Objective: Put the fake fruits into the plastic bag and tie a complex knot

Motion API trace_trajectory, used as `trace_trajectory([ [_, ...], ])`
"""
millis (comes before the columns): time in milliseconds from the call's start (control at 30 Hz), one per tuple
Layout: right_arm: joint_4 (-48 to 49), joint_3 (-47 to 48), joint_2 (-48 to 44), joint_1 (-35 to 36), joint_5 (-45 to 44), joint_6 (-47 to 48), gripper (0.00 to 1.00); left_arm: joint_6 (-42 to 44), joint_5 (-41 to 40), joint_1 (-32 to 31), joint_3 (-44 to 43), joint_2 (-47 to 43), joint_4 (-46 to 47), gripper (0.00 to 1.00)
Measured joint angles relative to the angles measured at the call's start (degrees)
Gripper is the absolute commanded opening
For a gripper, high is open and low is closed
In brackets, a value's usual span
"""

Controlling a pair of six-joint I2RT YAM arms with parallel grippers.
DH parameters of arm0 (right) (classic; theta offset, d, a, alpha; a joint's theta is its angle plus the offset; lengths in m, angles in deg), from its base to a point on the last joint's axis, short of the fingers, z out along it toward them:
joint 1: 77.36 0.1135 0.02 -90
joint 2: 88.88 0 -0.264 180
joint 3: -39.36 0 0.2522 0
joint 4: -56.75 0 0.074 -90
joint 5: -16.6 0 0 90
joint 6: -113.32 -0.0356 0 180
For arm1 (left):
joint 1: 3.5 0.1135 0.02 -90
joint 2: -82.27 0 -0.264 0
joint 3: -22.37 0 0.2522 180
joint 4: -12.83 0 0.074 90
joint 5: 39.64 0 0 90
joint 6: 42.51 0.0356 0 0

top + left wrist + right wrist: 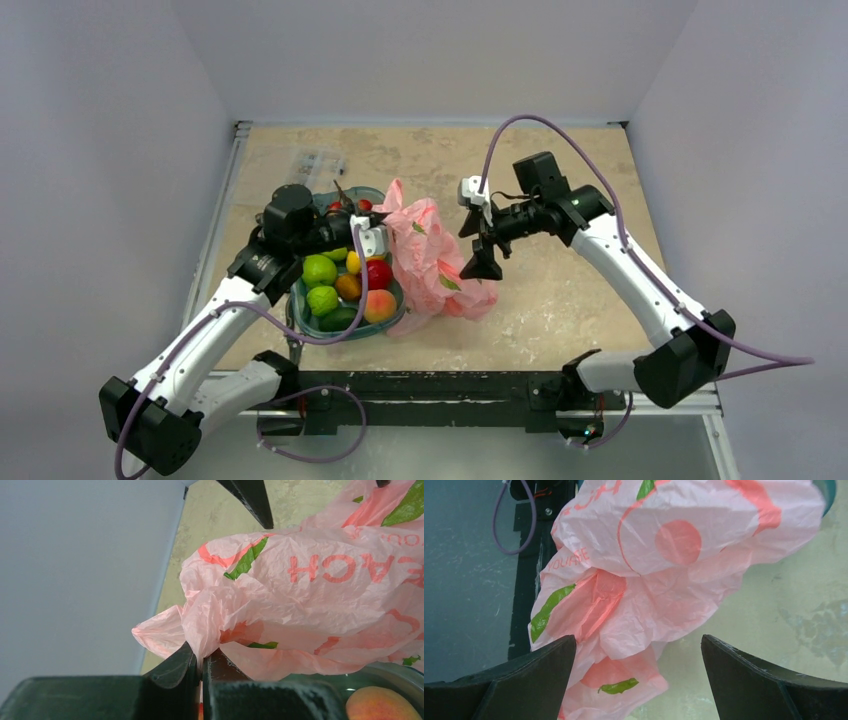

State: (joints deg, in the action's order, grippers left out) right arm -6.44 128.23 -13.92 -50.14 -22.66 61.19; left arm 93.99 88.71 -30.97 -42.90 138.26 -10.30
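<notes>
The pink plastic bag point(435, 262) hangs crumpled from my left gripper just right of a teal tub point(300, 318). The tub holds the fake fruits point(345, 285): green, yellow, red and orange ones. My left gripper point(388, 236) is shut on a bunched fold of the plastic bag point(310, 610), pinched between the fingertips of my left gripper point(202, 656). A peach point(381, 705) shows below in the tub. My right gripper point(482, 256) hangs open over the bag's right side. In the right wrist view the plastic bag point(659, 570) hangs between and beyond my right gripper point(638, 640), untouched. A knot is not in view.
A clear plastic packet point(315, 160) lies at the back left of the table. A metal rail point(215, 232) runs along the left edge, with walls close on three sides. Bare tabletop point(570, 300) lies right of the bag.
</notes>
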Motion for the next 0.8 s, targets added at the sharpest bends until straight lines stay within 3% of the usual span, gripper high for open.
trace_trajectory([
  [300,1.1,-9.0,-4.4,0.0,0.4,-7.2,0.99,-3.1,-7.3,0.0,0.7,0.0,0.6,0.00],
  [800,4.2,-10.9,-3.1,0.0,0.0,-15.3,0.99,-8.8,-25.9,1.0,0.7,4.4,-3.2,0.00],
])
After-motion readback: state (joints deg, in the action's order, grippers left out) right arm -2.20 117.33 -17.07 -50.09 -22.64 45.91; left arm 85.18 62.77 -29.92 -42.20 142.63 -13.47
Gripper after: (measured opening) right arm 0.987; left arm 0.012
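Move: My left hand already pinches the plastic bag's rim. The fruit tray's middle lies about 9 cm to its left, 2 cm ahead and 24 cm below, with the peach some 7 cm back and 3 cm left at much the same depth. For my open right hand, the bag's crumpled middle is roughly 7 cm left, 2 cm back and 6 cm below; the peach is about 18 cm left, 3 cm back and 20 cm down. Keeping the rim pinched, my left hand carries it forward and left over the tray, about 8 cm across, sinking 5 cm mostly late, while swinging some 30 degrees counter-clockwise so its fingers point more forward. My right hand, fingers staying wide open, sinks about 4 cm and slips back 3 cm beside the bag's loose end, rolling its forward side down. ##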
